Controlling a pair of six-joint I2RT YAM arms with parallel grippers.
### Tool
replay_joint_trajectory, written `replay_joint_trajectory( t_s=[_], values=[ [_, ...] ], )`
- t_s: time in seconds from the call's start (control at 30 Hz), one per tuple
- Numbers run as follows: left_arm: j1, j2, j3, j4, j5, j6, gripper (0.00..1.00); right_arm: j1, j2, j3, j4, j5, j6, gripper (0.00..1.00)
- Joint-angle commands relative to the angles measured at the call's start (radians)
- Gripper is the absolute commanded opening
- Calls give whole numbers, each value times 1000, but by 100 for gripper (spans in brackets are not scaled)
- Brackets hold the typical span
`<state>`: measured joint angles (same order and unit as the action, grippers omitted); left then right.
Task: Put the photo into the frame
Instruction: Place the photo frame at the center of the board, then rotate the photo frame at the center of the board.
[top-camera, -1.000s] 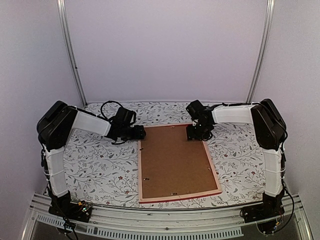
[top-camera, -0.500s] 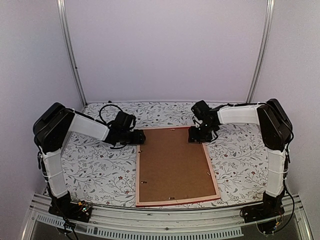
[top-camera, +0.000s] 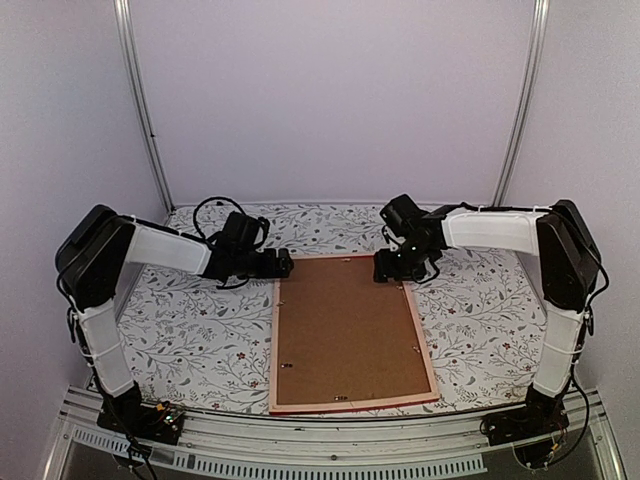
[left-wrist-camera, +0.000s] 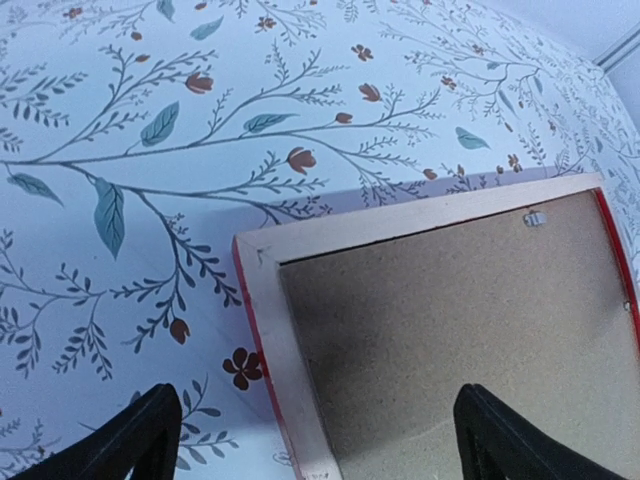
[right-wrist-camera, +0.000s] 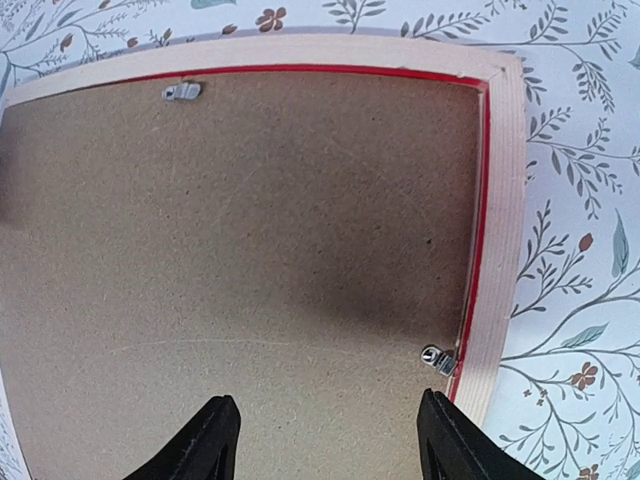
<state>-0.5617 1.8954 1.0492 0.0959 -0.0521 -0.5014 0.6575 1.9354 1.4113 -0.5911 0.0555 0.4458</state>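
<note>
The frame (top-camera: 274, 340) lies face down on the flowered tablecloth, pale wood rails up with a red edge showing. A brown backing board (top-camera: 345, 325) fills it. The photo is hidden. My left gripper (top-camera: 283, 266) is open at the frame's far left corner; in the left wrist view its fingers straddle the left rail (left-wrist-camera: 285, 350), gripper (left-wrist-camera: 315, 440) holding nothing. My right gripper (top-camera: 385, 268) is open over the far right corner. In the right wrist view the gripper (right-wrist-camera: 330, 440) hovers above the board (right-wrist-camera: 250, 230), inside the right rail (right-wrist-camera: 500, 220).
Small metal clips hold the board: one by the right rail (right-wrist-camera: 438, 359), one at the far rail (right-wrist-camera: 181, 92). Flowered cloth (top-camera: 200, 330) covers the table on both sides of the frame. A white wall (top-camera: 330, 100) closes the back.
The left gripper's jaws have opened wider at the frame's far left corner. The frame has turned slightly and lies squarer. Both grippers have risen a little.
</note>
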Motion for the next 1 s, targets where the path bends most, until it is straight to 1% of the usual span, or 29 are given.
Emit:
replay_joint_trajectory(
  t_s=[0.0, 0.3, 0.4, 0.53, 0.7, 0.73, 0.8, 0.97],
  values=[
    [28, 10, 62, -5, 41, 67, 100, 26, -17, -38, -36, 49, 23, 65],
    [54, 93, 166, -3, 126, 158, 100, 50, -7, -74, -39, 77, 59, 64],
    [56, 131, 212, -2, 147, 193, 100, 51, -9, -89, -14, 92, 58, 64],
    [63, 200, 309, -17, 208, 245, 100, 51, -26, -111, 21, 114, 56, 64],
    [67, 293, 445, -91, 252, 304, 100, 51, -73, -151, 14, 160, 77, 65],
    [68, 307, 466, -131, 259, 311, 99, 51, -84, -158, 4, 169, 79, 65],
    [67, 330, 492, -155, 280, 318, 97, 51, -94, -172, -15, 180, 85, 65],
    [70, 339, 486, -148, 341, 305, 89, 51, -117, -232, -29, 184, 99, 62]
  ],
)
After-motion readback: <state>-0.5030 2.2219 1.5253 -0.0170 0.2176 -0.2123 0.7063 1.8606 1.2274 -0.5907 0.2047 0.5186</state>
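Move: The left gripper, open above the frame's left rail, has its next spot on the far rail about 6 cm ahead, 6 cm right and 4 cm below; the frame's far-left corner is roughly 6 cm ahead and 2 cm left. The right gripper hovers inside the right rail, whose nearest stretch for it is some 4 cm back, 6 cm right and 5 cm below, with a metal latch about 2 cm ahead and 4 cm right of that hand. The left hand, wide open, goes forward about 8 cm and right some 6 cm around the far-left corner, first rising 2 to 3 cm and then sinking back as its wrist turns about 20 degrees clockwise, from over the left rail to just above the far rail. Meanwhile the right hand, its opening unchanged, draws back about 4 cm, shifts as far right and sinks roughly 3 cm over the backing board towards the right rail, its left side dipping a little, with no contact to be seen for either hand. ##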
